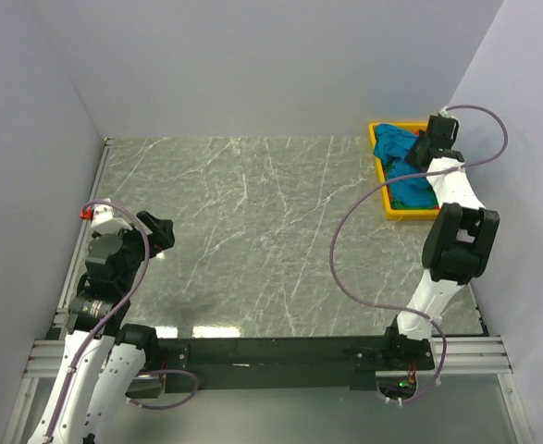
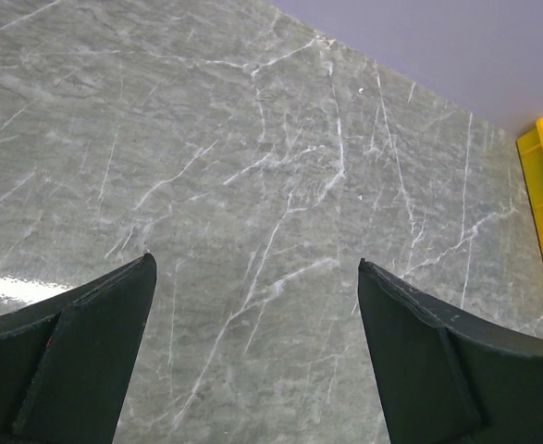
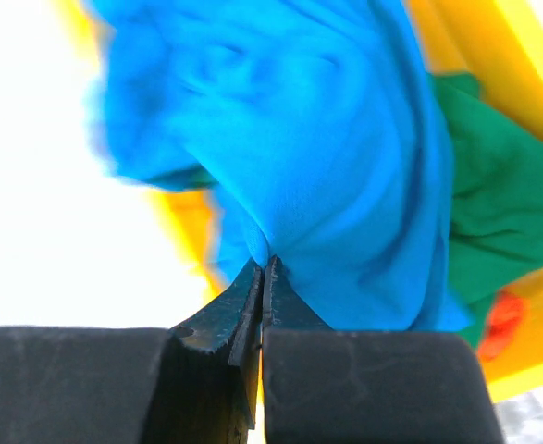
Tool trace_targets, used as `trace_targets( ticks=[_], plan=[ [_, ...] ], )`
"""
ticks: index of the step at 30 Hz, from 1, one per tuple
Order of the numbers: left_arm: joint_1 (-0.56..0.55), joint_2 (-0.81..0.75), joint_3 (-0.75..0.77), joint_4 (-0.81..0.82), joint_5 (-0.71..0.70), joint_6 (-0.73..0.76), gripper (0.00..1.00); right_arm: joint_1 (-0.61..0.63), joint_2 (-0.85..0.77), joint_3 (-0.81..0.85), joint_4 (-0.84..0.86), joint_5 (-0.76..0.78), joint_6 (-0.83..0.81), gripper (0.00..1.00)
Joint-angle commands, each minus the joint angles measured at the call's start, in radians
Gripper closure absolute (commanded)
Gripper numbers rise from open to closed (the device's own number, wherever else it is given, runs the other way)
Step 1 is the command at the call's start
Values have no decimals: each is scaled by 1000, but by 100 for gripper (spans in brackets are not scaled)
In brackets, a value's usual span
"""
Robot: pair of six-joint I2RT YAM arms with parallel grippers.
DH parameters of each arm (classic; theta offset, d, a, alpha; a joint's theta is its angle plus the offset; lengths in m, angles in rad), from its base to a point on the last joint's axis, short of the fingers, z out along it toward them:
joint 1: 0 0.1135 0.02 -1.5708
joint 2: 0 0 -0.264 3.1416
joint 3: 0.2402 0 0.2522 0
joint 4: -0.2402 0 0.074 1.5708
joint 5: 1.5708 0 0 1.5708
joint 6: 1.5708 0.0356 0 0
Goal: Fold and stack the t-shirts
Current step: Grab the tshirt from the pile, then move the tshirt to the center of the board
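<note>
A crumpled teal-blue t-shirt (image 3: 327, 157) lies on top in the yellow bin (image 3: 521, 55) at the table's far right. Under it show a green t-shirt (image 3: 502, 203) and a small red-orange piece (image 3: 502, 319). My right gripper (image 3: 264, 264) is shut, its tips pinching a fold of the blue t-shirt. From above, the right gripper (image 1: 421, 151) hangs over the bin (image 1: 387, 199) and the blue t-shirt (image 1: 393, 146). My left gripper (image 2: 257, 268) is open above bare table at the near left, with nothing between its fingers (image 2: 410, 333).
The grey marble table (image 1: 252, 231) has white walls to the left, behind and to the right. The bin's yellow rim (image 2: 541, 203) shows at the right edge of the left wrist view. A purple cable (image 1: 345, 250) loops from the right arm over the table.
</note>
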Motion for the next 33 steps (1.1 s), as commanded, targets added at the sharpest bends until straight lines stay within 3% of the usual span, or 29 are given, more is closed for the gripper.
trace_targets(
  ticks=[1,10,21,27,33],
  plan=[
    [-11,-16,-1,39,14,13,4,90,-163,11,47,-101,67,100],
    [-27,-22,0,37,11,13,4,396,-245,17,21,-135,110,100],
    [-25,7,5,31,19,12,4,798,-174,170,6,-270,206,100],
    [-11,19,6,28,26,9,5,927,-61,417,-82,-340,193,100],
    [2,15,2,36,35,7,5,992,-61,394,-12,-408,250,100]
  ],
)
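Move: The right hand, already pinching the blue t-shirt, has the open table left of centre some 50 cm to its left, 17 cm back and 15 cm below. The yellow bin's middle is about 2 cm back, 4 cm right and 9 cm below the hand; the green t-shirt in it, 8 cm back, 11 cm right, 9 cm below. From the left hand, that table spot lies roughly 10 cm ahead, 22 cm right and 22 cm below. Keeping its pinch, the right hand sweeps the blue t-shirt about 55 cm left, rising 20 cm and drawing back. ##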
